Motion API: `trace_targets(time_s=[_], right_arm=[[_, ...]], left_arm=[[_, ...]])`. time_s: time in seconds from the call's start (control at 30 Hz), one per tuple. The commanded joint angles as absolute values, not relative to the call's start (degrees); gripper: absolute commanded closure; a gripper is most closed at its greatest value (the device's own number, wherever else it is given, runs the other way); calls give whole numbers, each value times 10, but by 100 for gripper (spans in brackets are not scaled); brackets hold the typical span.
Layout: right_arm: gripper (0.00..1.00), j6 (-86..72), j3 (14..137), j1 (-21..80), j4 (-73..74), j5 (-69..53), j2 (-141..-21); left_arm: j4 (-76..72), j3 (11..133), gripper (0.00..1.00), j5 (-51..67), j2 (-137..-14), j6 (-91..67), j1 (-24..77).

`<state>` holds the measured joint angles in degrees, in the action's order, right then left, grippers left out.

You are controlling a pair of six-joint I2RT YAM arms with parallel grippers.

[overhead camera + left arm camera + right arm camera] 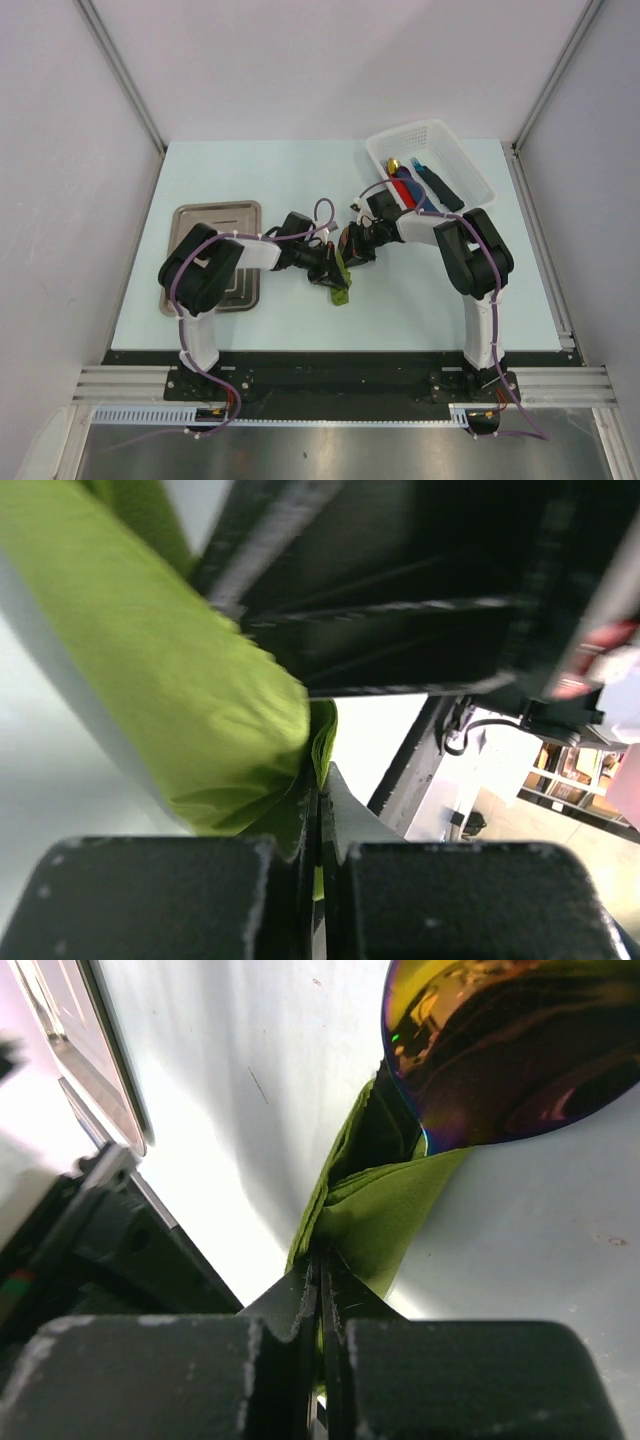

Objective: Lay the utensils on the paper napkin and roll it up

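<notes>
The olive-green paper napkin (341, 277) lies folded into a narrow roll at the table's middle, between both wrists. My left gripper (333, 270) is shut on the napkin's edge (322, 742); the rolled green paper (170, 680) shows at the left and middle of that view. My right gripper (349, 250) is shut on the napkin's other edge (375, 1215). A dark iridescent spoon bowl (500, 1050) sticks out of the fold's far end in the right wrist view. The rest of the utensils are hidden inside the napkin.
A silver metal tray (218, 250) lies at the left; its rim shows in the right wrist view (75, 1050). A white basket (430, 165) at the back right holds a red piece with a gold tip, a blue piece and a dark piece.
</notes>
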<state>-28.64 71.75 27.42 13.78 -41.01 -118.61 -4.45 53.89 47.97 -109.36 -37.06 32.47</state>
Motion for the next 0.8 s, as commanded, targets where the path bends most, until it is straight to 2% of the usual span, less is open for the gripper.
trace_targets(time_s=[0.0,0.1,0.2,0.27,0.33,0.43,0.57,0.77], right_arm=[[100,-273,702,280,134,-339,-1212],[100,-272,704,280,134,-343,-1211],[98,-265,713,279,149,-348,-1206],[95,-259,728,271,169,-352,-1195],[90,-251,747,256,189,-365,-1186],[84,-237,782,242,231,-378,-1169],[77,-226,809,225,267,-396,-1147],[59,-224,812,225,277,-423,-1141]], left_arm=[[-42,541,99,475,-1117,-361,333],[-48,541,96,477,-1129,-361,334],[-58,539,88,486,-1146,-369,331],[-62,536,78,490,-1152,-371,328],[-67,528,68,489,-1155,-372,323],[-81,517,62,495,-1153,-374,318],[-100,508,54,503,-1148,-378,317],[-151,494,46,519,-1143,-388,316]])
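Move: Along the narrow folded napkin both hands still pinch its edge: its middle lies about 5 cm back of the right hand and 1 cm to its left, 1 cm lower, and from the left hand about 2 cm ahead, straight in line, some 2 cm below. The shiny spoon bowl pokes out at the far end, roughly 4 cm ahead of the right hand and 2 cm to its left. The white basket stands about 20 cm ahead and 20 cm to the right of the right hand. Letting go of the napkin's edge with both hands: the left sinks about 1.5 cm with the fold, spreads its fingers to half open and eases back up, staying beside the near end. The right stays shut at first, then opens partway and pulls clear of the far part, forward, to the right and up together, about 6 cm in all. ##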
